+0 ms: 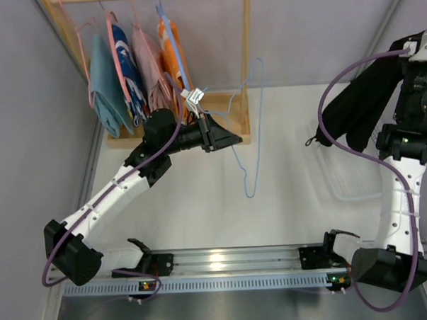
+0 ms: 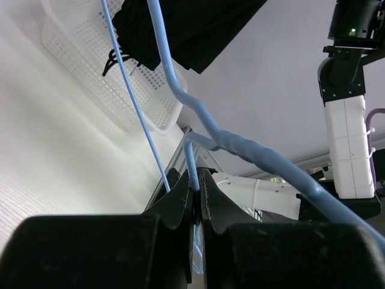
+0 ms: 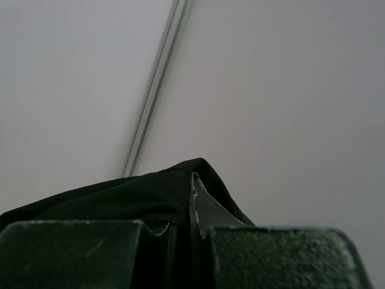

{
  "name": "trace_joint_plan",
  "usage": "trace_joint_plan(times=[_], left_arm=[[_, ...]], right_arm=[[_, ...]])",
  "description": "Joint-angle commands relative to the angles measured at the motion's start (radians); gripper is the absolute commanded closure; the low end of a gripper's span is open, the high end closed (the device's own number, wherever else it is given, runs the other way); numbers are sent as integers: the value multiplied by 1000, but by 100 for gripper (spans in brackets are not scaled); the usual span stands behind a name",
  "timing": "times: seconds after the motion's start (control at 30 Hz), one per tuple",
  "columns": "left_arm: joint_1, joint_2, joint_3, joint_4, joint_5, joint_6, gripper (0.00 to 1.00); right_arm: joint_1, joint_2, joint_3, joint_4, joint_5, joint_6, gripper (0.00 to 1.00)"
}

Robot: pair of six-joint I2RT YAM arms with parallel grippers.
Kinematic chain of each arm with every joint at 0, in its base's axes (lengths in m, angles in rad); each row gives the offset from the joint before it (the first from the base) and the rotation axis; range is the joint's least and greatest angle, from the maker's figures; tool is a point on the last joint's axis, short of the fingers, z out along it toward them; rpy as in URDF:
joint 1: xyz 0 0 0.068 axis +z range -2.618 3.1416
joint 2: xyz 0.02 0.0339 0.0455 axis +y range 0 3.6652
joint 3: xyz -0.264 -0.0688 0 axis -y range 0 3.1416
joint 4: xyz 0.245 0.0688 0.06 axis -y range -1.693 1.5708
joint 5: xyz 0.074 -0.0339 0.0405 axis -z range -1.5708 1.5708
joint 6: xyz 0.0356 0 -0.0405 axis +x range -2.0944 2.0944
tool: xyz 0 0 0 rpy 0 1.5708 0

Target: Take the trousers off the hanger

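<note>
My left gripper (image 1: 230, 139) is shut on the wire of a bare light blue hanger (image 1: 260, 115) and holds it out in front of the wooden rack. In the left wrist view the fingers (image 2: 180, 192) pinch the blue hanger wire (image 2: 191, 162). My right gripper (image 1: 409, 51) is shut on the black trousers (image 1: 356, 108), which hang free of the hanger above the white basket (image 1: 342, 190). In the right wrist view the black cloth (image 3: 120, 195) is clamped in the gripper (image 3: 191, 201). The orange patterned trousers (image 1: 173, 52) hang on the rack.
The wooden rack (image 1: 248, 52) at the back left holds several hung garments: teal, blue patterned, pink and orange. The left wrist view shows the white mesh basket (image 2: 90, 72), the black trousers (image 2: 186, 30) above it and the right arm (image 2: 346, 144). Walls close in on the left and right.
</note>
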Motion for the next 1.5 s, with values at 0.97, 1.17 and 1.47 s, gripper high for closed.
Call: trace_joint_plan(times=[0.97, 1.17, 1.47], left_arm=[[3, -62, 116, -63, -28, 156, 100], [3, -65, 122, -66, -34, 167, 100], [3, -50, 158, -193, -100, 202, 100]], right_arm=[[-84, -144, -733, -135, -235, -42, 100], [-172, -80, -692, -311, -333, -83, 97], [-306, -29, -413, -662, -597, -69, 19]])
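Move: The basket stands almost straight below the right hand, level with it ahead and roughly 2 cm to its right, some 52 cm down. The trousers hang from those fingers, their middle about 5 cm left and 18 cm below; the bare hanger is about 40 cm left, 7 cm back and 20 cm lower. From the left hand the basket lies about 41 cm right, 8 cm ahead and 31 cm down. Bring the right gripper, still pinching the trousers, about 40 cm down to the basket, swinging out some 6 cm forward on the way and then back again, while it tips about 60 degrees nose-down. Near the bottom open the fingers wide to let the cloth go. With the left, keep hold of the bare hanger and raise it about 2 cm. ##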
